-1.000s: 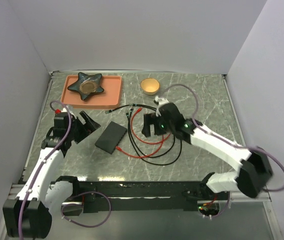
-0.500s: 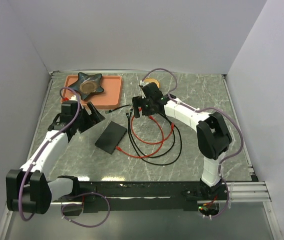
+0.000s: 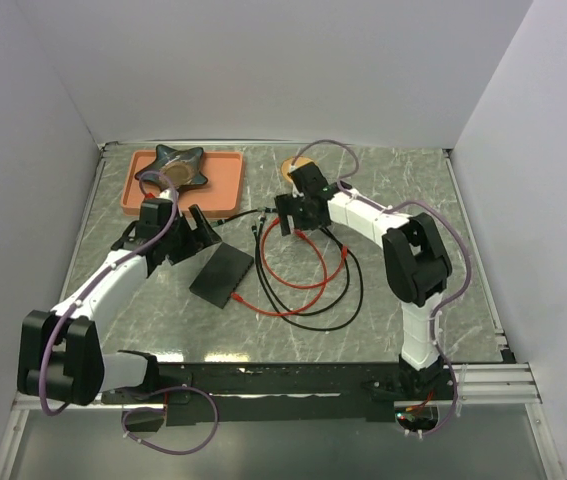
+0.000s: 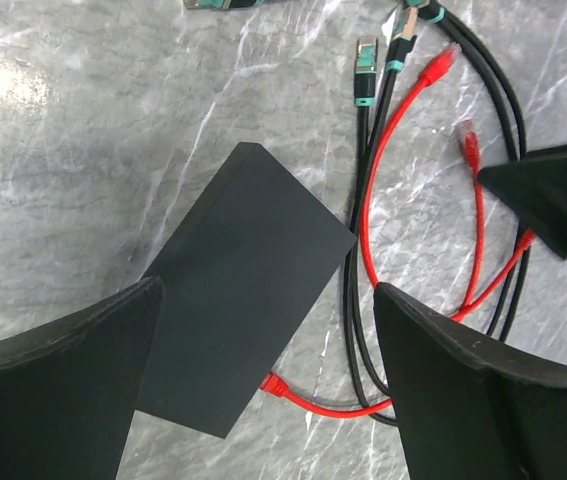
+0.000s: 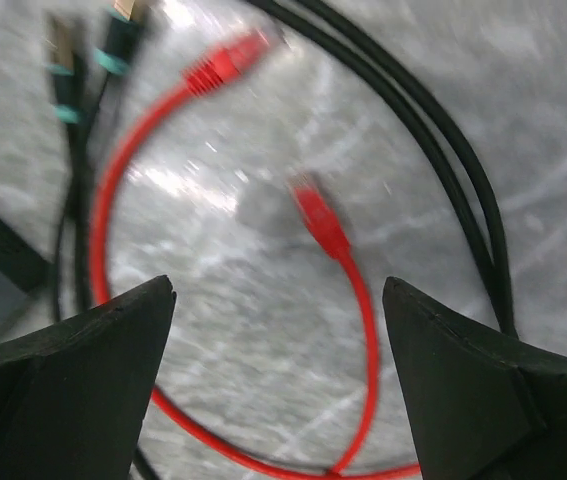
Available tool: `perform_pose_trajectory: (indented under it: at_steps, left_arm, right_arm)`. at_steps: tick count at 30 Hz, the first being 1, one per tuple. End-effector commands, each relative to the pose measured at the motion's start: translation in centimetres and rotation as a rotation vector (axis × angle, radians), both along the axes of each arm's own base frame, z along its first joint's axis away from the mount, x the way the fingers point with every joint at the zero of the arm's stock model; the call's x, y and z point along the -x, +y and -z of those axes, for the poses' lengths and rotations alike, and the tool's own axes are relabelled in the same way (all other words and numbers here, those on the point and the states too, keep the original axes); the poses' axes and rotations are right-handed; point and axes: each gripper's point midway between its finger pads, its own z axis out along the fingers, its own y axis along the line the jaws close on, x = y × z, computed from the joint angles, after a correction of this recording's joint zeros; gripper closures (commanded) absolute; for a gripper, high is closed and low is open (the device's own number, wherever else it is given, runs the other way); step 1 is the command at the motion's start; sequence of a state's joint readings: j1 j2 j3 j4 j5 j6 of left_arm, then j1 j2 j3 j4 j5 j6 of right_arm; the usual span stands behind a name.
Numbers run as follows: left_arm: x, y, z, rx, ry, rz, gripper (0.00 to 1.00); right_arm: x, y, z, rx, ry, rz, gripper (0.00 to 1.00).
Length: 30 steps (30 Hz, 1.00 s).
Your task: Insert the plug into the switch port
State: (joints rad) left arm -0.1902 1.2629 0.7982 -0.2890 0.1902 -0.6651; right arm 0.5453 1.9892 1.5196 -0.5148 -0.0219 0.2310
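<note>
The flat black switch box (image 3: 221,273) (image 4: 243,290) lies left of centre. Its ports line its right long edge; one red plug (image 4: 278,385) sits in one of them. My left gripper (image 3: 199,234) (image 4: 268,290) hovers open above the box's left end, holding nothing. A red cable (image 3: 298,285) loops right of the box. Three free red plugs (image 5: 318,215) (image 5: 225,60) lie on the marble, and the left wrist view shows them too (image 4: 470,145) (image 4: 443,62). My right gripper (image 3: 285,217) (image 5: 278,285) hangs open above the middle free plug, apart from it.
Black cables (image 3: 348,300) loop with the red one, their teal-banded plugs (image 4: 365,70) pointing toward the far side. A salmon-pink tray (image 3: 225,190) with a dark star-shaped dish (image 3: 173,168) stands at the back left. A yellow bowl (image 3: 299,163) is partly behind the right arm.
My left gripper has moved right, closer to the box. The right arm has swung toward the far side, bringing its gripper up and left over the cable ends. Both grippers stay open.
</note>
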Motion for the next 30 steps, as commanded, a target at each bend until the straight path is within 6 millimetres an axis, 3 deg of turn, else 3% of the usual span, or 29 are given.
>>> perform_pose_trajectory:
  at_steps: [1,5,7,8,9,11,19,23,30]
  left_arm:
    - [-1.9,-0.6,-1.9,-0.004,-0.076,0.005,0.08]
    - [-2.5,-0.8,-2.4,-0.010,-0.085,0.001,0.08]
    - [-2.6,-0.7,-2.3,-0.021,-0.078,-0.004,0.08]
    - [-2.8,-0.8,-2.5,-0.021,-0.081,-0.004,0.08]
    - [-2.7,-0.9,-2.4,-0.023,-0.078,-0.003,0.08]
    - [-2.9,-0.9,-2.6,-0.029,-0.085,-0.010,0.08]
    - [-3.6,-2.2,-2.7,-0.129,-0.092,0.007,0.08]
    - [-3.3,-3.4,-2.5,-0.122,-0.095,0.032,0.08]
    - [-2.9,-3.3,-2.2,-0.136,-0.089,0.019,0.08]
  right_arm:
    - [-2.0,3.4,-3.2,-0.093,-0.037,-0.017,0.08]
    - [-2.9,5.0,-3.1,-0.098,-0.014,-0.017,0.17]
    - [-3.4,5.9,-2.6,-0.095,0.008,-0.018,0.18]
    - [-3.6,6.0,-1.4,-0.080,0.027,-0.015,0.18]
    - [-4.2,6.6,-2.1,-0.090,0.012,-0.015,0.19]
    - [-4.2,6.6,-0.8,-0.067,0.045,-0.014,0.21]
    - [-4.0,6.8,0.8,-0.055,0.065,-0.010,0.21]
    - [-4.5,6.8,2.2,-0.011,0.079,-0.005,0.30]
    - [-4.6,6.9,3.4,0.028,0.097,-0.002,0.34]
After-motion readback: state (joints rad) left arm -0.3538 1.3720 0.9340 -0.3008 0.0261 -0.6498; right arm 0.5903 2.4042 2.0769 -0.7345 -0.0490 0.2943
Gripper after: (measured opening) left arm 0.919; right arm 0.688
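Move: The far red plug, lying loose on the table, is about 6 cm ahead, 6 cm to the left and 6 cm below the right hand. The second red plug lies nearer, roughly 3 cm ahead and 2 cm to the left; the pair of black plugs sits some 4 cm left of the far red one, about 1 cm nearer the base. The switch is about 7 cm back and 18 cm left. From the left hand, the far red plug is some 13 cm ahead, 17 cm right and 11 cm down. The far red plug is where the right hand goes: it swings left and forward about 8 cm, rising slightly, passes over the nearer red plug, then sinks some 6 cm from that height, tipping about 5 degrees steeper as its fingers narrow to straddle the plug from above, still open. The empty left hand, wide open, drifts roughly 4 cm right and 2 cm forward. ##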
